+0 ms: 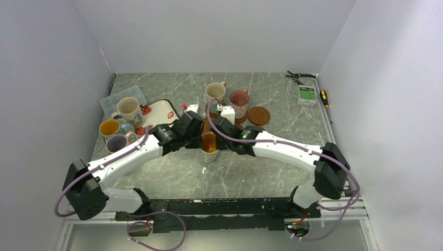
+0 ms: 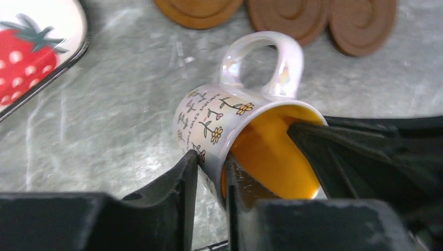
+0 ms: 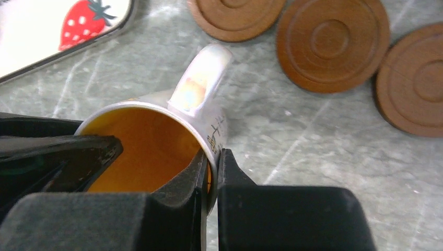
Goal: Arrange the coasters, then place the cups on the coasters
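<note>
A flower-print cup point(image 1: 209, 142) with an orange inside hangs tilted over the middle of the table, between both grippers. My right gripper point(image 3: 213, 154) is shut on the rim of this cup point(image 3: 146, 141), one finger inside and one outside. My left gripper point(image 2: 211, 159) straddles the opposite wall of the cup point(image 2: 209, 117), its jaws slightly apart and loose round the wall. Three brown coasters point(image 3: 333, 44) lie just beyond the cup. A bare coaster point(image 1: 259, 115) lies at the back beside a cream cup point(image 1: 215, 93) and a pink-lined cup point(image 1: 240, 99).
Several more cups point(image 1: 127, 109) stand at the left by the strawberry-print tray point(image 1: 162, 112). A clear plastic box point(image 1: 123, 98) sits behind them. Pliers point(image 1: 300, 76), a green-and-white device point(image 1: 306, 94) and a screwdriver point(image 1: 325, 97) lie at the back right.
</note>
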`<action>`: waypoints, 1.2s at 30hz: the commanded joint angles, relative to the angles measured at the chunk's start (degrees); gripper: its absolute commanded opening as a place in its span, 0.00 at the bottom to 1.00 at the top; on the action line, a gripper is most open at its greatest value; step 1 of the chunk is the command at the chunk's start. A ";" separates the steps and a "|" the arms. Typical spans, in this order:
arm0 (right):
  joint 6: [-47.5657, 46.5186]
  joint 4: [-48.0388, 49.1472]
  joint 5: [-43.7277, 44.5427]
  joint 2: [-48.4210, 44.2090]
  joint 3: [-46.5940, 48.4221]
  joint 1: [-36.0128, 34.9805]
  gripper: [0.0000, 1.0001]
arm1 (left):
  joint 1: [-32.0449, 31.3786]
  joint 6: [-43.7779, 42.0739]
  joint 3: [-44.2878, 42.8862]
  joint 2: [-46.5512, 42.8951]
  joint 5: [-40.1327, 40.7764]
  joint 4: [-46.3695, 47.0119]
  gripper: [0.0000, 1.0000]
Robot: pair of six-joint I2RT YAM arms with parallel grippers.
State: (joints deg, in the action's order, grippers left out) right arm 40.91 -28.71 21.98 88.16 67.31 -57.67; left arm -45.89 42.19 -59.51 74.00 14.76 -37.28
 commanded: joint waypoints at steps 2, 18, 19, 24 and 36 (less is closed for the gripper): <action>-2.04 -0.42 3.41 -9.82 -4.05 4.87 0.00 | 0.19 -4.21 2.99 -6.12 -9.78 10.34 0.55; -22.91 -3.15 -9.30 -27.42 -12.17 33.22 0.00 | 15.13 -22.32 -5.64 -6.85 -19.38 -1.55 0.93; -24.14 -2.37 -10.76 -27.06 -11.89 35.40 0.00 | 18.39 -23.27 -5.56 -7.49 -21.30 -1.01 0.93; -28.82 1.90 -19.16 -23.19 -9.59 44.59 0.00 | 29.93 -29.18 -7.71 -8.65 -24.54 -0.52 0.93; -35.74 9.33 -26.83 -13.00 -2.81 53.15 0.00 | 44.29 -31.71 -0.34 -9.51 -18.48 9.94 0.93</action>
State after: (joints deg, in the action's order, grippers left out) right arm 7.35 -29.47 -0.47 74.52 57.45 -6.85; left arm -3.03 11.68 -62.70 66.28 -6.00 -32.71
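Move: Some 18 cm to the right, 23 cm ahead and 14 cm below the right hand, which grips the orange-lined cup's rim, lies the empty far-right coaster. The pink cup stands about 9 cm left of it, the near-right coaster 10 cm nearer the base. The left hand, still on that cup's other side, has the beige tray cup about 33 cm left, 20 cm ahead, the yellow-lined cup 38 cm left, 10 cm ahead. Letting go of the orange-lined cup, the left hand opens wide, rises and then swings left and forward, back over the tray towards the beige cup, some 18 cm left in all. The right hand keeps its pinch on the rim and carries the cup about 27 cm right, then 9 cm forward towards the far-right coaster, turning slightly clockwise. ##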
